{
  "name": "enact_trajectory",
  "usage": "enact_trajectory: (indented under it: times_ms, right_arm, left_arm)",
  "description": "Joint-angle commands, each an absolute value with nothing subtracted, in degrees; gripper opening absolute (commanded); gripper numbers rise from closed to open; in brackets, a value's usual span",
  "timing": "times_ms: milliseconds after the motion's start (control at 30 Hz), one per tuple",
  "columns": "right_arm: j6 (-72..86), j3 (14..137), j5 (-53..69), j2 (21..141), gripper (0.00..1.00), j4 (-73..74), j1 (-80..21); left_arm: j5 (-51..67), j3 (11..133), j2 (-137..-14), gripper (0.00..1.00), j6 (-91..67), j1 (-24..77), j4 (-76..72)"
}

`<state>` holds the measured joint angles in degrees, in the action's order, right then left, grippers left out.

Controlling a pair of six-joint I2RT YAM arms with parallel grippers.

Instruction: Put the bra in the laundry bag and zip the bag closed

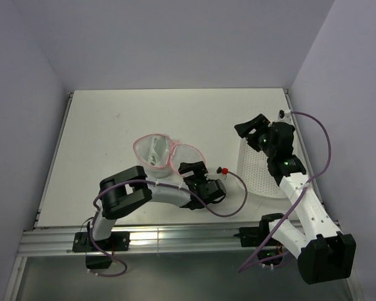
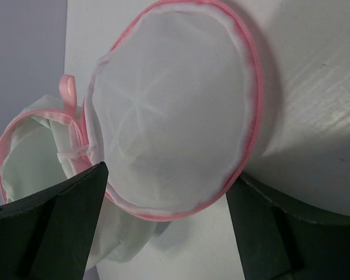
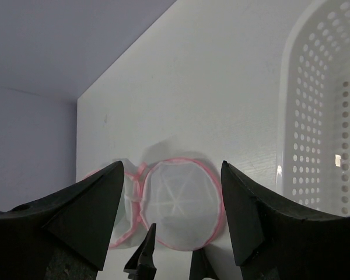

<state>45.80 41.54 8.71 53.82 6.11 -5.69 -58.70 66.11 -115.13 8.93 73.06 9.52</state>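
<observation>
The laundry bag point(image 1: 187, 157) lies open in mid-table as two pink-rimmed mesh discs. The bra point(image 1: 153, 152), pale mint-white, sits in the left disc. In the left wrist view the right disc point(image 2: 175, 105) fills the frame and the bra point(image 2: 26, 166) shows in the left half. My left gripper point(image 1: 190, 168) is open at the near rim of the right disc; its fingers point(image 2: 64, 227) stand either side of the rim, holding nothing. My right gripper point(image 1: 249, 128) is open and empty, raised above the basket, with the bag point(image 3: 181, 201) seen far below.
A white perforated plastic basket point(image 1: 258, 169) lies at the right of the table, also in the right wrist view point(image 3: 324, 116). A red-tipped cable point(image 1: 224, 170) runs between the bag and the basket. Walls close in the table on three sides.
</observation>
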Motion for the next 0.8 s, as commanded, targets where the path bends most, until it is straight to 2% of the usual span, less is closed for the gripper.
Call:
enact_trajectory:
  times_ms: [0,167,567,667,767]
  right_arm:
    - [45.79,40.96,9.23,52.12,0.75,4.31,-5.18]
    - [45.7,40.25,9.05,51.59,0.74,4.22,-5.1]
    - [45.0,39.55,8.88,50.71,0.74,4.04,-5.1]
    - [44.74,39.46,8.79,50.54,0.74,4.04,-5.1]
    - [44.3,39.55,8.79,50.36,0.74,4.13,-5.01]
  left_arm:
    - [-62.12,64.17,-115.84,0.87,12.74,72.6,1.68]
    - [-64.25,63.11,-115.67,0.82,15.99,72.33,-5.08]
    - [-67.24,59.59,-110.4,0.55,22.15,72.42,-18.28]
    - [-66.89,60.2,-109.69,0.45,21.36,72.42,-18.37]
    - [-66.8,61.26,-108.73,0.27,19.52,72.25,-17.05]
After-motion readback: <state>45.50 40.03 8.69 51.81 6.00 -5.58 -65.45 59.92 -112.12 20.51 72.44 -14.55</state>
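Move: The open lid of the laundry bag is right at the left hand: its near rim already sits between the open fingers, and its middle is about 4 cm ahead and 2 cm to the left, roughly level. The bag's body is some 14 cm to the left and 5 cm ahead, with the bra in it about 13 cm left and 6 cm ahead. From the right hand the lid is about 21 cm left, 4 cm back and 18 cm below. The left hand first eases about 2 cm forward onto the near rim of the lid, its fingertips tipping up some 10 degrees while the fingers start to close from wide open. It then turns mostly upward, rising about 4 cm in all, quickest at the end, as it rolls slightly left side down and the narrowing fingertips pinch the pink rim and carry it up. ##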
